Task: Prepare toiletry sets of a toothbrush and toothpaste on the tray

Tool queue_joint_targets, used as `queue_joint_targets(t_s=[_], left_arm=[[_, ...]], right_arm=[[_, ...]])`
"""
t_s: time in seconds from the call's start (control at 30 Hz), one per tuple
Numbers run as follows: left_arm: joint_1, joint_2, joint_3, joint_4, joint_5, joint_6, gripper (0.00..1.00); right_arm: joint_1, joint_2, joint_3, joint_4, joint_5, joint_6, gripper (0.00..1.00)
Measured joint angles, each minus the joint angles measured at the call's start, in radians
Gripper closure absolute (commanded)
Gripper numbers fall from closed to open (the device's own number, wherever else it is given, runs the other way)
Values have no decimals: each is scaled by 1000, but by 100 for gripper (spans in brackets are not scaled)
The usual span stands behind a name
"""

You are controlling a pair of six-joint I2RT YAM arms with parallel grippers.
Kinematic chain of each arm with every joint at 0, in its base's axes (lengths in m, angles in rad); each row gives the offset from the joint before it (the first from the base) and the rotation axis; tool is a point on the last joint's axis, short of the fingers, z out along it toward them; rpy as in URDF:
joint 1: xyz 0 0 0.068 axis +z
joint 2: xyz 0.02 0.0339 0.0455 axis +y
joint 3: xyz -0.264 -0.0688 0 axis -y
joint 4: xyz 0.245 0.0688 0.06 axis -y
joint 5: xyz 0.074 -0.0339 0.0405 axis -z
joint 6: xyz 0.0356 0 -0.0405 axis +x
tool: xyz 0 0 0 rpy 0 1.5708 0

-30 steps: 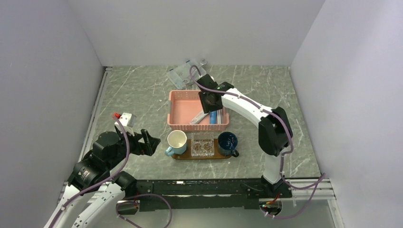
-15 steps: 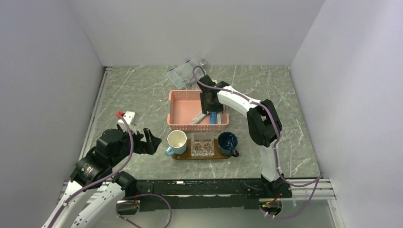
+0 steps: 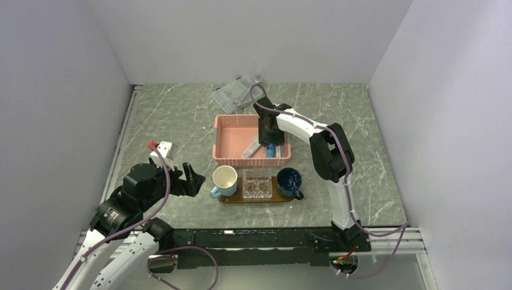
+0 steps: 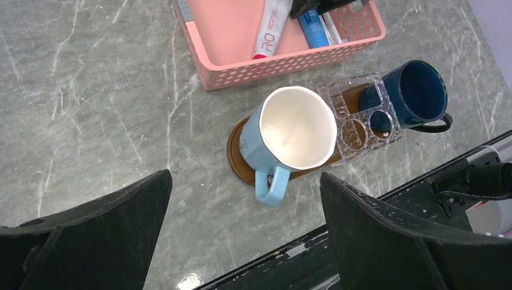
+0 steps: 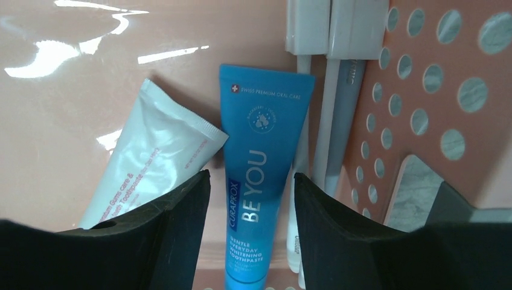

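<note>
The bright blue toothpaste tube [image 5: 262, 181] lies in the pink basket [image 3: 232, 142]. My right gripper [image 5: 250, 229] is open and low over this tube, one finger on each side. A paler toothpaste tube [image 5: 145, 163] lies to its left, and white and grey toothbrushes [image 5: 338, 121] lie to its right by the basket wall. The dark-brown oval tray [image 3: 284, 197] lies in front of the basket. My left gripper [image 3: 190, 180] is open and empty, left of the tray. The left wrist view shows the tray [image 4: 238, 160] and the blue tube [image 4: 313, 27].
On the tray stand a light blue mug [image 3: 224, 180], a clear holder with holes [image 3: 258, 184] and a dark blue mug [image 3: 290, 181]. A clear plastic box [image 3: 232, 93] lies behind the basket. The basket's perforated wall [image 5: 435, 72] is close on my right gripper's right.
My right gripper has swung in and dropped into the right end of the basket, over the blue tube. My left gripper has barely moved.
</note>
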Motion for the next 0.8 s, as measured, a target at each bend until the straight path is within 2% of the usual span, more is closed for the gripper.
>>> queue_joint_targets(t_s=[0.27, 0.47, 0.8], left_arm=[[0, 3, 0, 0, -1, 0, 1], [0, 5, 0, -1, -5, 0, 1], [0, 5, 0, -1, -8, 0, 1]], right_arm=[[-8, 29, 17, 21, -32, 12, 58], [-8, 36, 24, 21, -40, 11, 75], [-8, 36, 32, 44, -57, 6, 80]])
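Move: The blue toothpaste tube lies in the basket right under the right fingers, its middle about 1 cm back and 1 cm below. Beside it the white toothpaste tube lies some 5 cm left and 2 cm back, and the toothbrushes about 3 cm right, level fore and aft. From the idle left hand, the blue tube is roughly 21 cm ahead, 21 cm right and 20 cm down. The right hand closes its fingers across the blue toothpaste and pinches it, easing about 2 cm left and forward. ##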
